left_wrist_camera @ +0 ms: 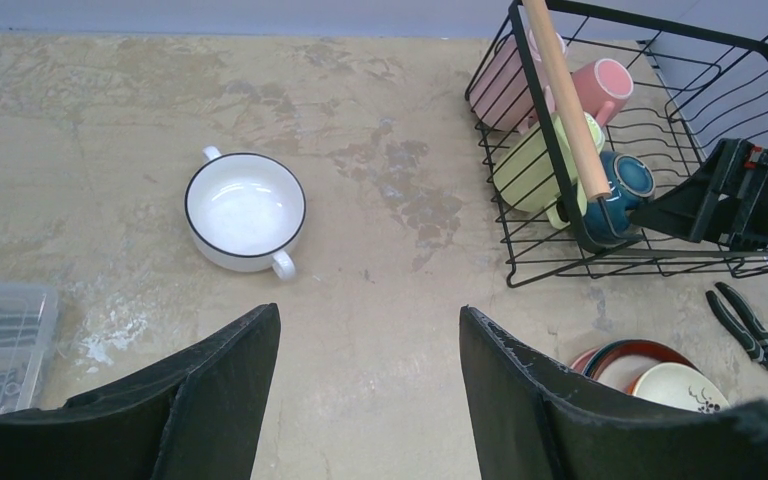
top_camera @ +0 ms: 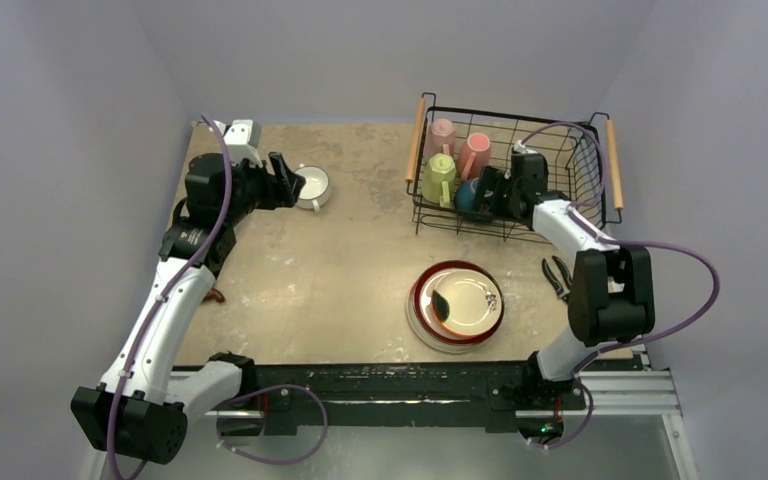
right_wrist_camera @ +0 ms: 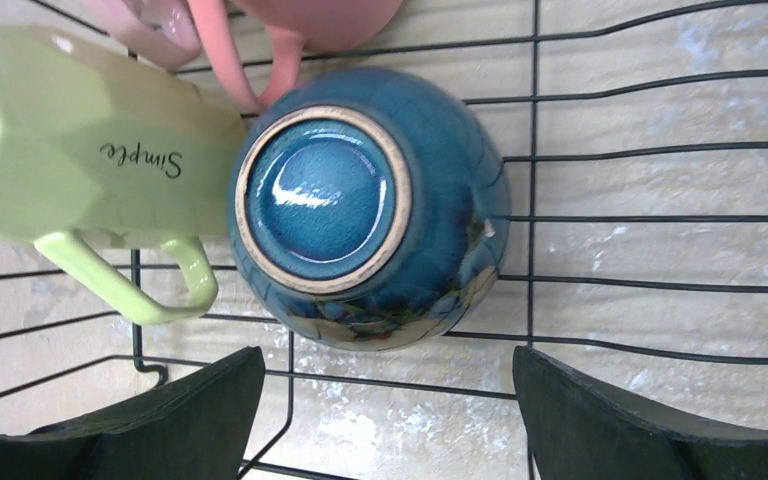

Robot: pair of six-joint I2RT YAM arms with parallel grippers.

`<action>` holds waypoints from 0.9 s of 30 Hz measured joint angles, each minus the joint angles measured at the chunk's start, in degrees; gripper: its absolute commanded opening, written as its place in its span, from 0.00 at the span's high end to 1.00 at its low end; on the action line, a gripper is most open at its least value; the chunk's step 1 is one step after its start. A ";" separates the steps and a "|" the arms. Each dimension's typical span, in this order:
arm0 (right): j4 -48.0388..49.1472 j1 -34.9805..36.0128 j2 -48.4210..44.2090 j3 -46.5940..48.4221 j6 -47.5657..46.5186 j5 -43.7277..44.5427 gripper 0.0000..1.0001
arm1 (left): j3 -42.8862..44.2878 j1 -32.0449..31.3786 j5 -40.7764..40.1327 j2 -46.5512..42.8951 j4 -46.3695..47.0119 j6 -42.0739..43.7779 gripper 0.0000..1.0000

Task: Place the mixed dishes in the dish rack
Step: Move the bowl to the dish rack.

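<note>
The dish rack [top_camera: 585, 170] stands at the back right. In it lie a pale pink mug [top_camera: 441, 135], a salmon mug [top_camera: 476, 152], a yellow-green mug [top_camera: 439, 180] and the teal bowl [top_camera: 466, 195]. The right wrist view shows the bowl [right_wrist_camera: 360, 200] bottom up on the wires, beside the yellow-green mug [right_wrist_camera: 90, 150]. My right gripper [right_wrist_camera: 388, 365] is open just short of the bowl and touches nothing. The white bowl [left_wrist_camera: 245, 210] stands on the table at the back left. My left gripper [left_wrist_camera: 370, 320] hovers open and empty just short of it. A stack of plates [top_camera: 475, 295], red-rimmed cream on top, lies front centre.
Black pliers [top_camera: 557, 277] lie right of the plates, in front of the rack. A clear plastic compartment box [left_wrist_camera: 0, 345] sits at the left edge in the left wrist view. The rack's wooden handle [left_wrist_camera: 565, 100] runs along its left end there.
</note>
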 measured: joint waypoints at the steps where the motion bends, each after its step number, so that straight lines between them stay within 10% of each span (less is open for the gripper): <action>1: 0.02 0.28 0.33 -0.02 -0.11 0.11 0.09 | 0.00 0.00 0.07 0.02 -0.02 -0.02 0.35; 10: 0.63 1.18 6.64 1.36 -0.46 0.39 0.31 | 0.00 0.00 0.15 0.35 -0.04 -0.02 0.35; 27: 1.73 1.11 8.98 7.30 -1.66 2.64 0.26 | 0.37 0.00 0.17 1.11 -0.44 -0.02 0.35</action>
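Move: The blue bowl sits bottom-up and tilted in the dish rack, its middle about 7 cm ahead of the right hand, 1 cm left and some 4 cm lower. The green mug lies about 9 cm left and 8 cm ahead of that hand, the coral mug about 15 cm ahead and 1 cm left, both also some 4 cm lower. From the left hand the bowl is roughly 34 cm right, 14 cm ahead and 24 cm down. The blue bowl is nudged deeper into the rack by the right hand, which first sinks about 3.5 cm beside the bowl's near side while the fingers close by a quarter of their range. It then goes forward about 4 cm towards the coral mug, rising some 2.5 cm on the way, and both fingertips come up against the bowl's near edge. ##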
